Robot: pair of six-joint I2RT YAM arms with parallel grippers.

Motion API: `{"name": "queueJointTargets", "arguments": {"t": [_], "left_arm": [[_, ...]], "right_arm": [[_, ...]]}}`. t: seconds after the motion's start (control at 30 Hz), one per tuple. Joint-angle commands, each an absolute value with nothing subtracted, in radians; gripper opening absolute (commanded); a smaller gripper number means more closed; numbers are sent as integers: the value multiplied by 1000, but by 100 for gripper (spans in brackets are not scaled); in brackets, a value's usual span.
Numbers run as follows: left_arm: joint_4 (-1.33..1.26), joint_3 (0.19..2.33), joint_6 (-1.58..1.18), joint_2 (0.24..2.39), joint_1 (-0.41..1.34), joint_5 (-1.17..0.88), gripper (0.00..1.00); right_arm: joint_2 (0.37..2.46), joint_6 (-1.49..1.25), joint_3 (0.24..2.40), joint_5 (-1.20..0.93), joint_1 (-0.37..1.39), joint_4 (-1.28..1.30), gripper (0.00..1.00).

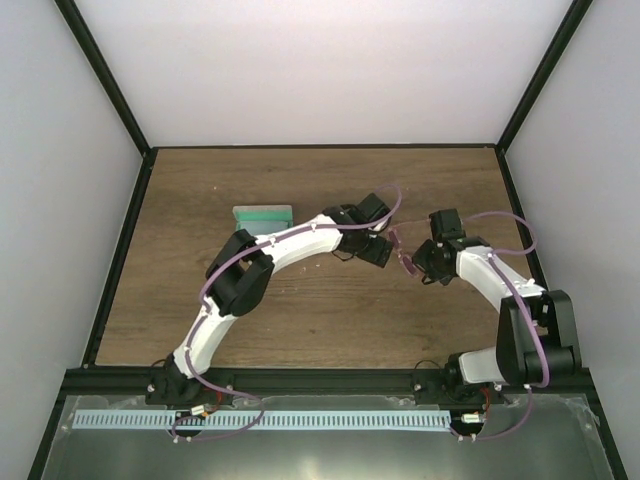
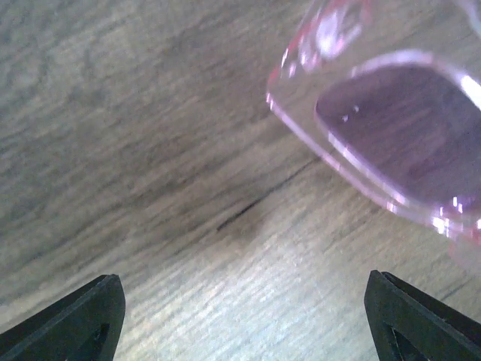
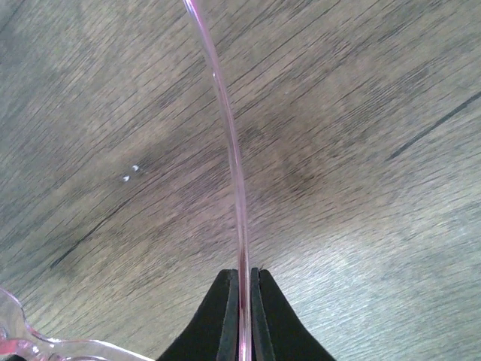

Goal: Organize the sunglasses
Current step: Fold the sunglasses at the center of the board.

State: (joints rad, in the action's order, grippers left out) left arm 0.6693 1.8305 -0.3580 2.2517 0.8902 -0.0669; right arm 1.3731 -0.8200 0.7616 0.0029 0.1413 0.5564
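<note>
The sunglasses (image 1: 403, 256) hang above the wooden table between my two grippers, pink-tinted with slim pink temples. In the left wrist view one pink lens (image 2: 398, 135) fills the upper right, ahead of and to the right of my left gripper (image 2: 244, 278), which is open with only bare wood between its fingers. My right gripper (image 3: 244, 272) is shut on a thin pink temple (image 3: 229, 143), which curves away from the pads. A bit of the clear pink frame (image 3: 30, 347) shows at the lower left of the right wrist view. From above, the left gripper (image 1: 380, 248) and right gripper (image 1: 415, 262) nearly meet.
A grey case (image 1: 263, 215) with a green inside stands behind the left forearm, left of centre. Black frame rails (image 1: 120, 250) border the wooden table on the left, right and back.
</note>
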Motion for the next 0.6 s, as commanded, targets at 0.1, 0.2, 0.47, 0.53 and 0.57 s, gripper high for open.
{"name": "queueJointTargets", "arguments": {"t": [0.1,0.2,0.47,0.53,0.57], "left_arm": [[689,1899,-333,2325,892,-13,90],[689,1894,-331,2331,892,-1,90],[680,1895,-329,2323,894,3,90],[678,1893,-328,2316,894,6,90],[681,1890,-327,2313,893,7,90]], "right_arm": [[1323,-796,759,-36,194,570,1],[1319,-778,768,-64,234,569,1],[1319,-701,804,-132,326,569,1],[1318,-673,811,-139,353,570,1],[1320,-655,813,-144,368,568,1]]}}
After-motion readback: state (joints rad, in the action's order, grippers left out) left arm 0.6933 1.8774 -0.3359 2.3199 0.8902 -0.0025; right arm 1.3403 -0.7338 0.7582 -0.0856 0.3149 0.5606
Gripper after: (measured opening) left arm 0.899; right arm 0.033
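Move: The sunglasses, one temple still pinched in the right fingers, have the middle of their frame about 7 cm to the right of the left gripper, level with it fore and aft and a little above its fingertips. From the right hand that frame lies some 5 cm left and 4 cm ahead. The left gripper, wide open, is about 11 cm left of the right hand and 4 cm ahead. The free temple's middle stands 10 cm ahead and 3 cm left of the right hand. Sweep the right hand about 6.5 cm left, towards the left gripper, keeping the temple pinched and turning the hand some 15 degrees counter-clockwise, so the frame comes up against the outside of the left gripper and the held temple closes towards the lenses. Meanwhile lower the open left gripper about 2 cm beside the frame, easing it 1 cm forward, and keep its fingers wide. ##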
